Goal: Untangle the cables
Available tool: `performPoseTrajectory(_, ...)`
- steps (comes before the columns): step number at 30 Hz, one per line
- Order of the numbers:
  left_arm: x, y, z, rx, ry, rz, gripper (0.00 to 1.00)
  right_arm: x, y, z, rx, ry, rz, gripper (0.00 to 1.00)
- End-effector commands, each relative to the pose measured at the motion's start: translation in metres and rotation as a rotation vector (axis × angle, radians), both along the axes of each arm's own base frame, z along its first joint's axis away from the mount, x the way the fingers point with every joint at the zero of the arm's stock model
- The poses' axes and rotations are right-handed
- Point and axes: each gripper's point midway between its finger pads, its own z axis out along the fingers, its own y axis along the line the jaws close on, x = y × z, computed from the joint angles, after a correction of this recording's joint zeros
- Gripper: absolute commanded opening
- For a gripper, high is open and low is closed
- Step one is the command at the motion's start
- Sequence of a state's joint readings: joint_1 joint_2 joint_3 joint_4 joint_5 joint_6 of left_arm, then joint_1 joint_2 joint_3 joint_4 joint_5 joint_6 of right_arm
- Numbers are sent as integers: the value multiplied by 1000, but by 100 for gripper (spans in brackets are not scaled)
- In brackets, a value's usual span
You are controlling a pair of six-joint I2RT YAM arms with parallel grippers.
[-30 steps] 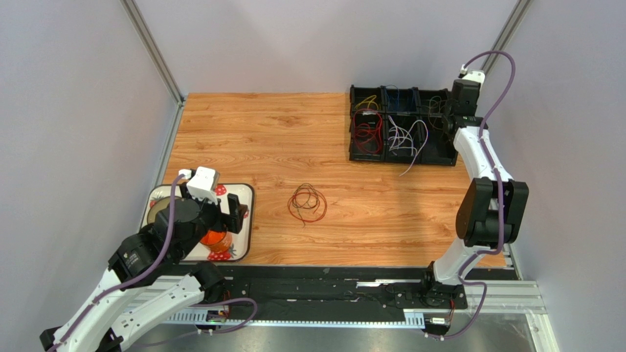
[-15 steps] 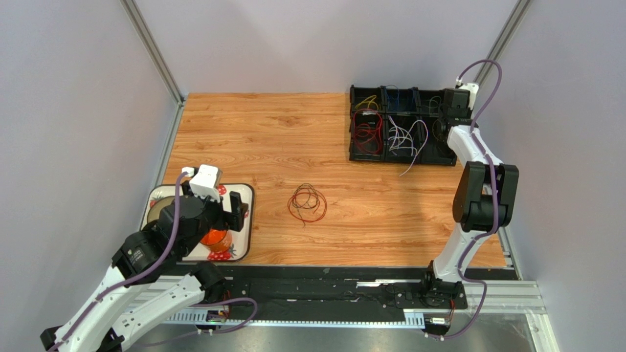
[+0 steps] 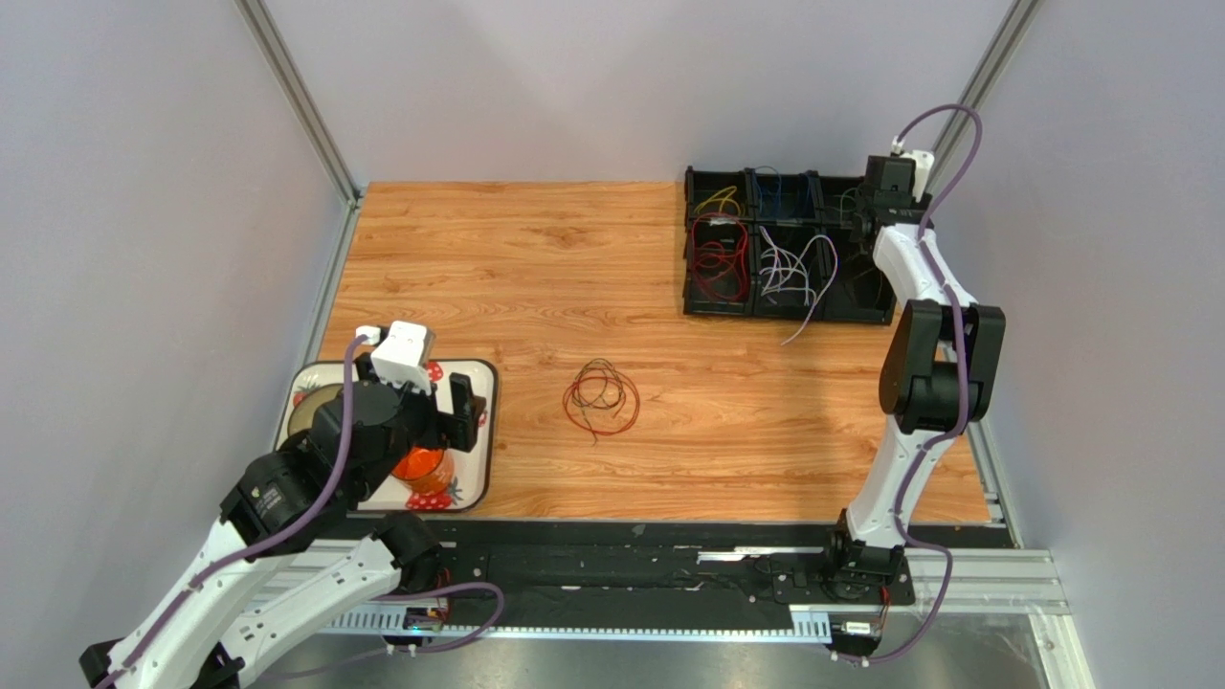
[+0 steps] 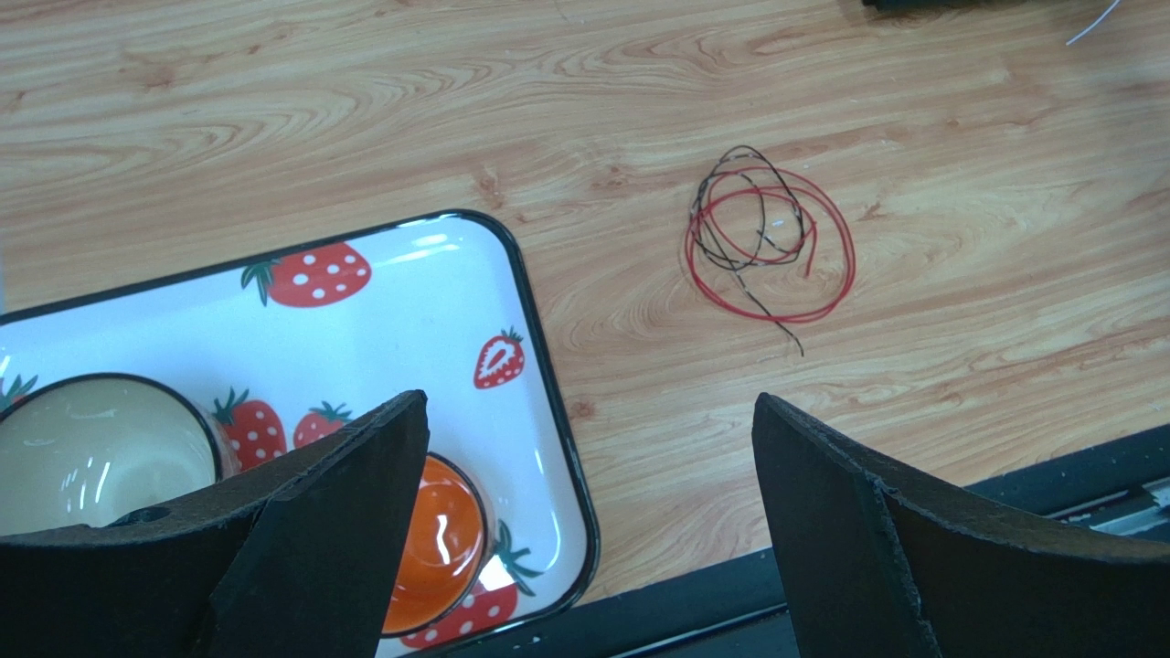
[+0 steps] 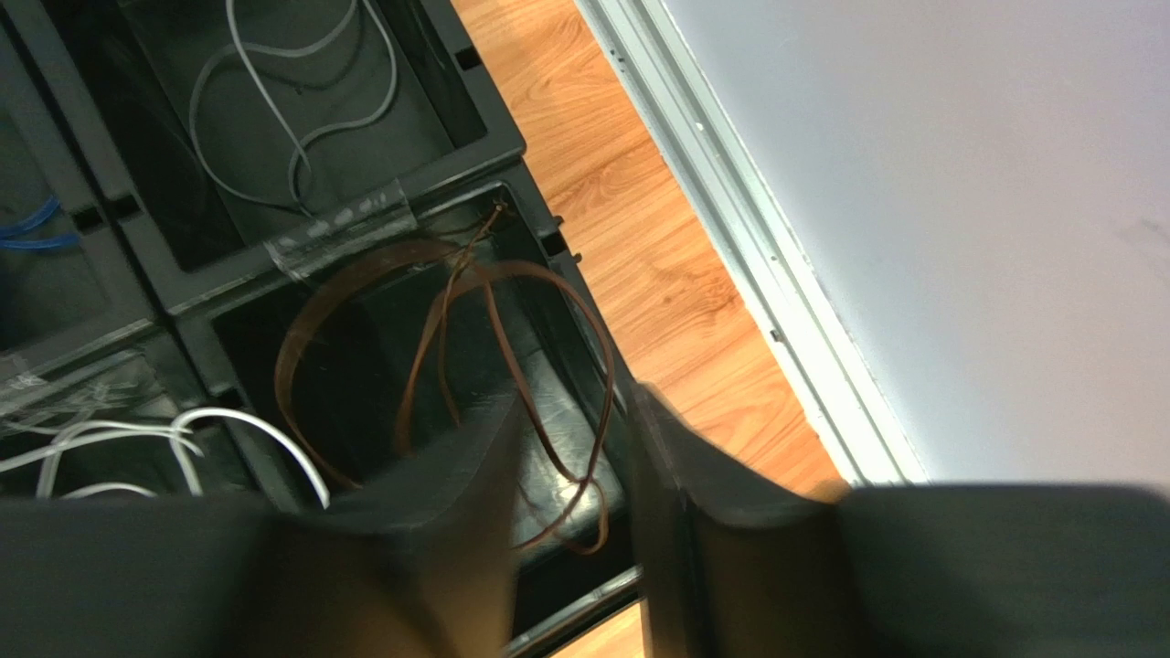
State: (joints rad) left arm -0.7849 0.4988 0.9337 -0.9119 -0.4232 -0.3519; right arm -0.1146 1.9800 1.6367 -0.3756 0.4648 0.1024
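Note:
A small tangle of red and dark cables (image 3: 600,399) lies loose on the wooden table; the left wrist view shows the tangle (image 4: 766,244) well ahead of my fingers. My left gripper (image 3: 440,414) hovers over the strawberry tray, open and empty (image 4: 588,405). Far back on the right, my right gripper (image 3: 869,218) reaches into a black divided bin (image 3: 687,244). Its jaws (image 5: 574,400) stand apart over a brown cable loop (image 5: 543,274) lying in the end compartment, touching nothing I can see. Other compartments hold red cables (image 3: 719,256) and white cables (image 3: 788,266).
The white strawberry tray (image 3: 475,376) at the near left holds an orange cup (image 3: 421,467) and a cream bowl (image 4: 83,446). A white cable strand trails out of the bin onto the table (image 3: 805,323). A metal wall rail (image 5: 742,261) runs just right of the bin.
My right gripper has dropped lower into the bin's right compartment and its jaws have parted, leaving the brown cable there. The left arm has hardly moved.

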Motion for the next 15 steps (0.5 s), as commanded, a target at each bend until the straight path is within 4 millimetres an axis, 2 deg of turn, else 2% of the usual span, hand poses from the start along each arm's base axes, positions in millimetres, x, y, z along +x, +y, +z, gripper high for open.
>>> performPoseTrajectory(1, 4, -3, 3, -1, -20, -6, 95, -4, -5, 17, 7, -17, -47, 59)
performPoseTrajectory(6, 4, -3, 3, -3, -22, -11, 95, -11, -8, 22, -6, -11, -70, 61)
performPoseTrajectory(11, 4, -4, 3, -3, -20, -12, 95, -17, 5, 33, 35, -31, -43, 60)
performPoseTrajectory(12, 3, -3, 3, -4, -21, -12, 95, -20, 9, 47, 31, -65, -35, 60)
performPoseTrajectory(14, 3, -3, 3, -4, -21, -12, 95, -28, 18, 47, 25, -64, -16, 60)
performPoseTrajectory(15, 4, -4, 3, -4, -20, -12, 95, -31, 21, 58, 23, -90, -12, 60)
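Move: The black bin's near right compartment lies almost straight under the right hand, its middle about 2 cm ahead, 2 cm left and 12 cm down, with the brown cable hanging loosely into it just below the fingertips. The white cable is some 13 cm to the hand's left and level with it; the grey cable's compartment is roughly 14 cm ahead, 2 cm left. From the left hand, the brown cable's compartment lies about 29 cm ahead and 60 cm right. The brown cable comes free of the right fingertips over the near right compartment as the fingers, already parting, open further to a bit over half and then stay so. The right hand draws back about 2 cm towards the bin's near edge, tipping down slightly and veering a touch left at the end. ##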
